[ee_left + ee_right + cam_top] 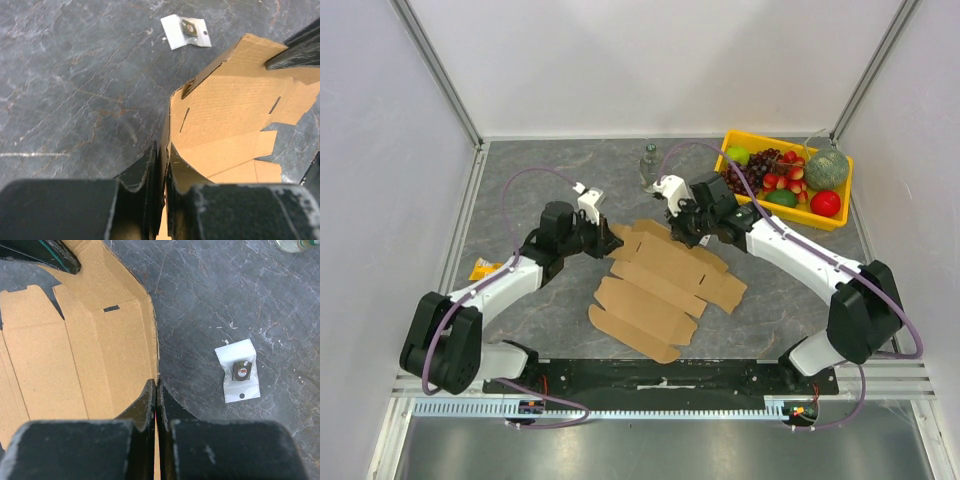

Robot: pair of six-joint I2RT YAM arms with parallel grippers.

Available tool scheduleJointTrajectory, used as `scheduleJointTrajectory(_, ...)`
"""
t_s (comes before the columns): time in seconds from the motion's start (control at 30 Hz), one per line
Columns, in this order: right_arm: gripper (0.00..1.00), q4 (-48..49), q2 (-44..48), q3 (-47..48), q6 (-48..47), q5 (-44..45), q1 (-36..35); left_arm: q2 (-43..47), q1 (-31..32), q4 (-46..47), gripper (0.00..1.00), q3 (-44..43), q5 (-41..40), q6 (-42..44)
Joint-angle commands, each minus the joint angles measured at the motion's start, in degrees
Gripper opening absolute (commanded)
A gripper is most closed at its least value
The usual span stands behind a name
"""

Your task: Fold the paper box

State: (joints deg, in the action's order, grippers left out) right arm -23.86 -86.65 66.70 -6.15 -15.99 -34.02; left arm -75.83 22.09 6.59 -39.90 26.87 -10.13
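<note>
The paper box [660, 285] is a brown die-cut cardboard sheet held up at a slope by its far edge in the middle of the table. My left gripper [607, 237] is at its far left corner. In the left wrist view a raised edge of the paper box [230, 110] stands between the jaws of the left gripper [164, 155], which are nearly shut. My right gripper [677, 228] is at the far edge. In the right wrist view this right gripper [157, 387] is pinched tight on the rim of the paper box [75, 355].
A yellow tray [800, 215] of fruit stands at the back right. A clear bottle [649, 165] stands behind the grippers. A small white packet [240, 371] lies on the table beyond the sheet's far edge. An orange wrapper [483, 268] lies at the left.
</note>
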Motion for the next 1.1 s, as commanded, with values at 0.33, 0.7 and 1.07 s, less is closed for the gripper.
scheduleJointTrajectory(0.33,0.00,9.7,6.3,-6.4,-1.8,19.4,-11.1,2.3,1.4,17.0,0.20,12.6,-6.2,-6.3)
scheduleJointTrajectory(0.7,0.00,10.7,5.9,-7.1,-1.4,23.1,-12.1,7.7,1.7,24.8,0.39,19.9,-3.8,-6.8)
scheduleJointTrajectory(1.07,0.00,11.0,6.1,-8.1,-1.5,22.1,-12.2,8.3,1.8,28.6,0.50,23.4,-3.6,-9.9)
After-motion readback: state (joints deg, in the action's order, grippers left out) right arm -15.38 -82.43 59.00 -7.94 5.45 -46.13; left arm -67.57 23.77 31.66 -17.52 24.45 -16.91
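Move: The left fingers already stand either side of the box's left flap, its middle about 2 cm to their right and level with them; the box's main panel lies some 11 cm right, 6 cm nearer and 7 cm below. The right hand already pinches the far wall, with the main panel about 4 cm left, 5 cm back and 8 cm below. From it a small packet lies 5 cm ahead, 3 cm right and 8 cm down, and the bottle 16 cm ahead, 7 cm left. The flap loses its pinch as the left fingers spread from nearly shut to about half open around it, that hand drawing back about 4 cm and sinking 4 to 5 cm before rising slightly. The right fingers keep their tight hold on the far wall, easing back some 2.5 cm and a little left, then forward a centimetre, while the wrist tips the fingertips up and rolls, in all roughly 15 degrees. ##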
